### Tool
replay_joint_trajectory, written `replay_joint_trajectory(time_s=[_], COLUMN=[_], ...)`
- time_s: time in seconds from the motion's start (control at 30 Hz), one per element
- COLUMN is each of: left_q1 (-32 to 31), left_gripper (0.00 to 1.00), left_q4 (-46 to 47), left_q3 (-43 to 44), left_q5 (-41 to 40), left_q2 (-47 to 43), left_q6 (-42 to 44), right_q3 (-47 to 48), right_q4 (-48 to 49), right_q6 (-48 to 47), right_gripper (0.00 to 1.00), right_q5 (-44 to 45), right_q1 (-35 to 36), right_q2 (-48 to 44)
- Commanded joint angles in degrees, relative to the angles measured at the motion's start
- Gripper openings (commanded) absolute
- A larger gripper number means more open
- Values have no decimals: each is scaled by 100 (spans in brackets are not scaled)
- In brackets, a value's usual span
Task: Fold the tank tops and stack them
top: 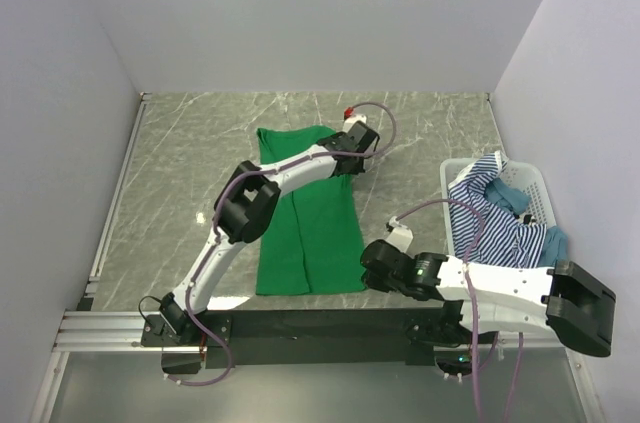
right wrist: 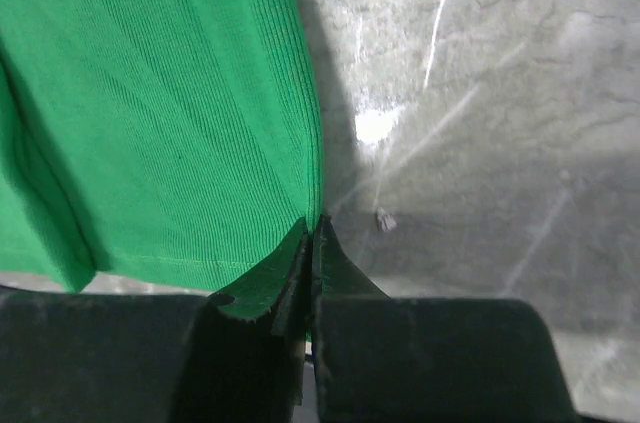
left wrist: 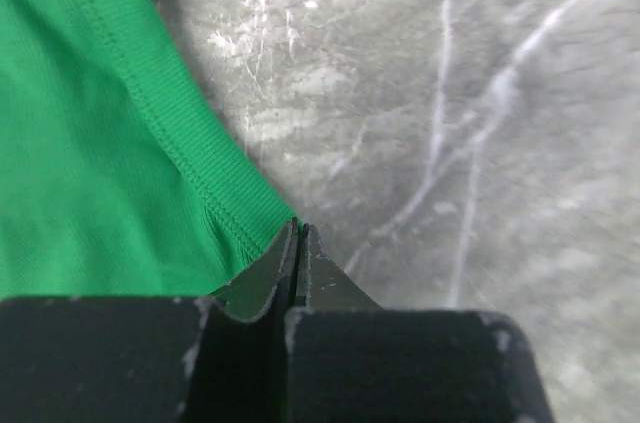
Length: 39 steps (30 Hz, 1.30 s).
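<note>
The green tank top [top: 305,233] lies flat and lengthwise on the marble table. My left gripper [top: 352,151] is at its far right corner; in the left wrist view the gripper [left wrist: 299,229] is shut, its tips pinching the hemmed edge of the green cloth [left wrist: 90,143]. My right gripper [top: 365,265] is at the near right corner. Seen from the right wrist, it [right wrist: 315,226] is shut on the side edge of the green top [right wrist: 160,113]. The striped tank top [top: 490,218] and the teal one [top: 515,198] lie heaped in the basket.
The white slatted basket [top: 540,183] stands at the right edge of the table, against the wall. Bare marble [top: 180,173] lies left of the green top. White walls close in the table on three sides.
</note>
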Motion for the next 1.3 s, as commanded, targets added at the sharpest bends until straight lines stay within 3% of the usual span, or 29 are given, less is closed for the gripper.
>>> replay_joint_trajectory(time_s=[0.0,0.33,0.73,1.27], left_q1=[163,699,1262,1631], left_gripper=[0,0,0,1], left_q4=[817,1925,2619,2962], left_q3=[-332,-1878,-3452,-4305], left_q5=[499,1247,1757,1871], left_q2=[-821,-1910,-2772,-3265], left_q6=[-316,-756,-1029,-941], right_q3=[464,1571,2617,3567], right_q4=[-851,-1451,-1627,-1055], right_q6=[97,168,-622,-1414], right_gripper=[0,0,0,0], right_q5=[663,1209,1122,533], right_q1=[251,972,1095,1210], right_q2=[196,1216,1691,2754])
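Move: The left gripper holds the green tank top's right edge near the armhole. The left edge it is being folded towards lies about 20 cm straight to its left, at table height; the lengthwise crease is some 14 cm left and 4 cm back, the left strap end 20 cm left and 11 cm ahead. The right gripper holds the right bottom corner, with the left edge about 22 cm to its left and the crease's hem end some 12 cm left and 2 cm back. Keep both grippers shut on the tank top's right edge and lift it off the table: bring the left gripper up about 7 cm, then about 12 cm left towards the left edge, its fingers tilting to point more to the right. Carry the right gripper up and left with it, 5 cm up and 10 cm across, turning some 20 degrees counter-clockwise. ##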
